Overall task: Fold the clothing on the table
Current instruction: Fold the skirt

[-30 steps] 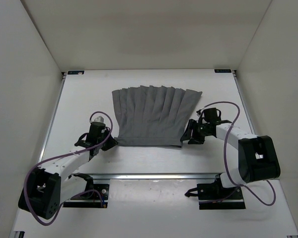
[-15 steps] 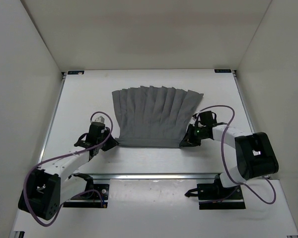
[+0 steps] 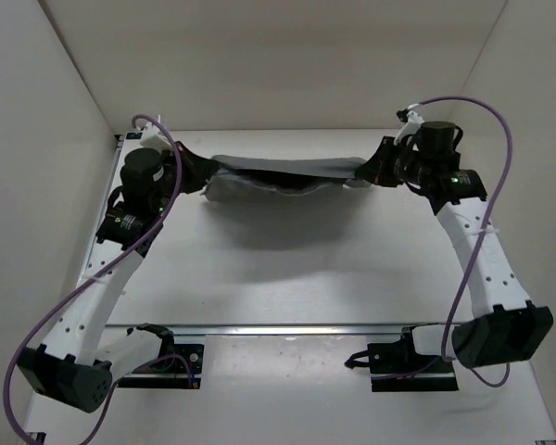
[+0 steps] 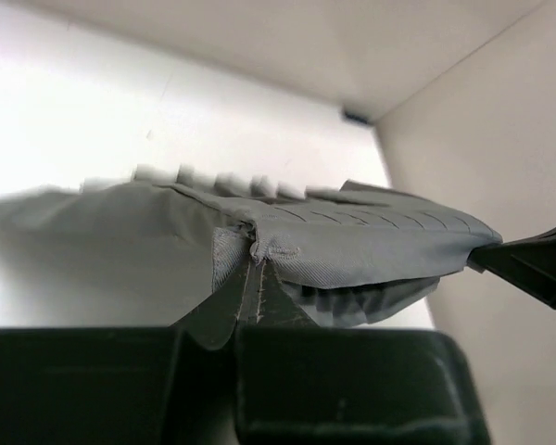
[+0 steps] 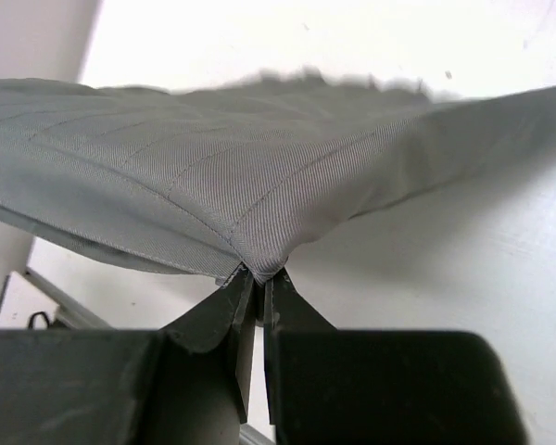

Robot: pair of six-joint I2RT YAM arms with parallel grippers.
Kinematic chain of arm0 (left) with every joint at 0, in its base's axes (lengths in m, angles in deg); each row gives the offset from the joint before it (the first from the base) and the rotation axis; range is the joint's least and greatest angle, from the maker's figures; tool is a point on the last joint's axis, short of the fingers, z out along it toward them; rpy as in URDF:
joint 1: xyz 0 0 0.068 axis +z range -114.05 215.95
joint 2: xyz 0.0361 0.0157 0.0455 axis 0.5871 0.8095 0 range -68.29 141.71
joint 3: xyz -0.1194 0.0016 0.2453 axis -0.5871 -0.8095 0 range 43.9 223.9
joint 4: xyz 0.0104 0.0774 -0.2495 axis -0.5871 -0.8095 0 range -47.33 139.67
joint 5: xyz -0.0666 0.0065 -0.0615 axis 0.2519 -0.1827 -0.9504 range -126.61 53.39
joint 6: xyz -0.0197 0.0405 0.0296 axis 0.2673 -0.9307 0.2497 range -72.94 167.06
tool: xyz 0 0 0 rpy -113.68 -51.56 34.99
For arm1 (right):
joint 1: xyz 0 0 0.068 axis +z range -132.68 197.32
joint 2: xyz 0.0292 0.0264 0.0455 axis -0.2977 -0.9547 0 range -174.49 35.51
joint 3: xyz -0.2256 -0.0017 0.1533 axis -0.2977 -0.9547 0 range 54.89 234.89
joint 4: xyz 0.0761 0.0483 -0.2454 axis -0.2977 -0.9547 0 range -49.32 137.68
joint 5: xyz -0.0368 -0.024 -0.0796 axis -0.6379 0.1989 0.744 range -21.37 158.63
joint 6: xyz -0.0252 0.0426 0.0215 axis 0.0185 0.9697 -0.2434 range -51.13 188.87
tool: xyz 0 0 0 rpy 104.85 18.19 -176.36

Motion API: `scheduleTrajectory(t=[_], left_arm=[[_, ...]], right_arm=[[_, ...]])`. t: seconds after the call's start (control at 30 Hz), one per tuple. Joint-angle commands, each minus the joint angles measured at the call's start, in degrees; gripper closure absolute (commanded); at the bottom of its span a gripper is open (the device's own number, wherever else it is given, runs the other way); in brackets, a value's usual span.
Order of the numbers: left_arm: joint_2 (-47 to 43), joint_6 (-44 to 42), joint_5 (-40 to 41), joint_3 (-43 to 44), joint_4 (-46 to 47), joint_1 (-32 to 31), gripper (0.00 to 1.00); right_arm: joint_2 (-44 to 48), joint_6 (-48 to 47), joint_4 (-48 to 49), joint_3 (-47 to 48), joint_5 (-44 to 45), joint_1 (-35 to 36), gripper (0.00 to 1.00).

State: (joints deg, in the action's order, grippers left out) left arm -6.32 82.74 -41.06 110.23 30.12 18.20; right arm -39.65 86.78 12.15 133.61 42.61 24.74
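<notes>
The clothing [image 3: 283,174], a dark grey pleated garment, hangs stretched between both grippers above the far part of the white table [image 3: 287,269]. My left gripper [image 3: 196,171] is shut on its left corner, seen pinched in the left wrist view [image 4: 257,255]. My right gripper [image 3: 369,172] is shut on the right corner, which bunches between the jaws [image 5: 259,273]. The cloth [image 5: 213,176] sags in the middle, and its far hem [image 4: 259,185] hangs clear of the table. The right gripper's tip [image 4: 528,264] shows at the cloth's far end in the left wrist view.
White upright walls [image 3: 65,139] close in the table on the left, back and right. A metal rail [image 3: 287,327] runs across the near edge by the arm bases. Purple cables [image 3: 482,213] loop off both arms.
Both arms have risen and swung from the near edge toward the back, lifting the clothing's near corners off the table. The right gripper closed on its corner. The garment no longer lies flat.
</notes>
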Motion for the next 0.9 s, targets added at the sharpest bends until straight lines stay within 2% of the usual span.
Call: scheduleTrajectory(t=[0.0, 0.2, 0.47, 0.57, 0.67, 0.77, 0.87], left_arm=[[-4.4, -2.1, 2.6, 4.3, -5.1, -0.3, 1.00], [-10.5, -0.6, 1.8, 8.2, -7.3, -1.3, 1.00], [-11.5, 1.8, 0.0, 9.0, -9.4, -0.3, 1.00], [-7.9, 1.1, -1.7, 9.6, -9.6, 0.4, 1.00], [-3.6, 0.2, -3.4, 9.3, -7.0, 0.9, 1.00], [1.4, -2.2, -2.5, 13.6, -6.6, 1.2, 1.00], [7.6, -4.4, -5.0, 23.9, -9.6, 2.6, 1.00]], right_arm=[[4.9, -2.0, -6.5, 4.9, -1.1, -1.5, 1.00], [11.2, -1.7, -8.1, 8.4, -5.3, -0.7, 1.00], [13.2, 2.6, -5.2, 6.5, -12.6, -1.2, 1.00], [10.1, 2.0, -5.5, 7.2, -11.4, -0.4, 1.00], [3.0, -0.6, -6.0, 11.6, -11.1, -0.1, 1.00], [-3.4, -2.6, -6.2, 18.7, -10.3, -0.6, 1.00], [-7.2, -3.9, -8.2, 27.6, -8.0, -0.6, 1.00]])
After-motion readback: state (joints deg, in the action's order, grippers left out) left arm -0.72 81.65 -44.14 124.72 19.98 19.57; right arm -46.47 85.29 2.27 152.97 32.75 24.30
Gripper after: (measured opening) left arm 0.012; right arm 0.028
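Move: Both hands already pinch the ends of the skirt's waistband, roughly 30 cm above the table. From the left hand, the middle of the hanging skirt lies about 12 cm right, 3 cm ahead and 11 cm below. From the right hand it is some 12 cm left, 2 cm ahead and 9 cm below. The metal rail's middle is about 24 cm behind the right hand, 12 cm to its left and 28 cm below. Up and back towards the bases together, both arms swing the held skirt about 8 cm back while climbing roughly 9 cm, then reverse and fling forward almost as far, sinking a few centimetres. The fingers keep their pinch on the waistband ends; the wrists tip up some 10 degrees and come level again, the right also turning slightly counter-clockwise. ##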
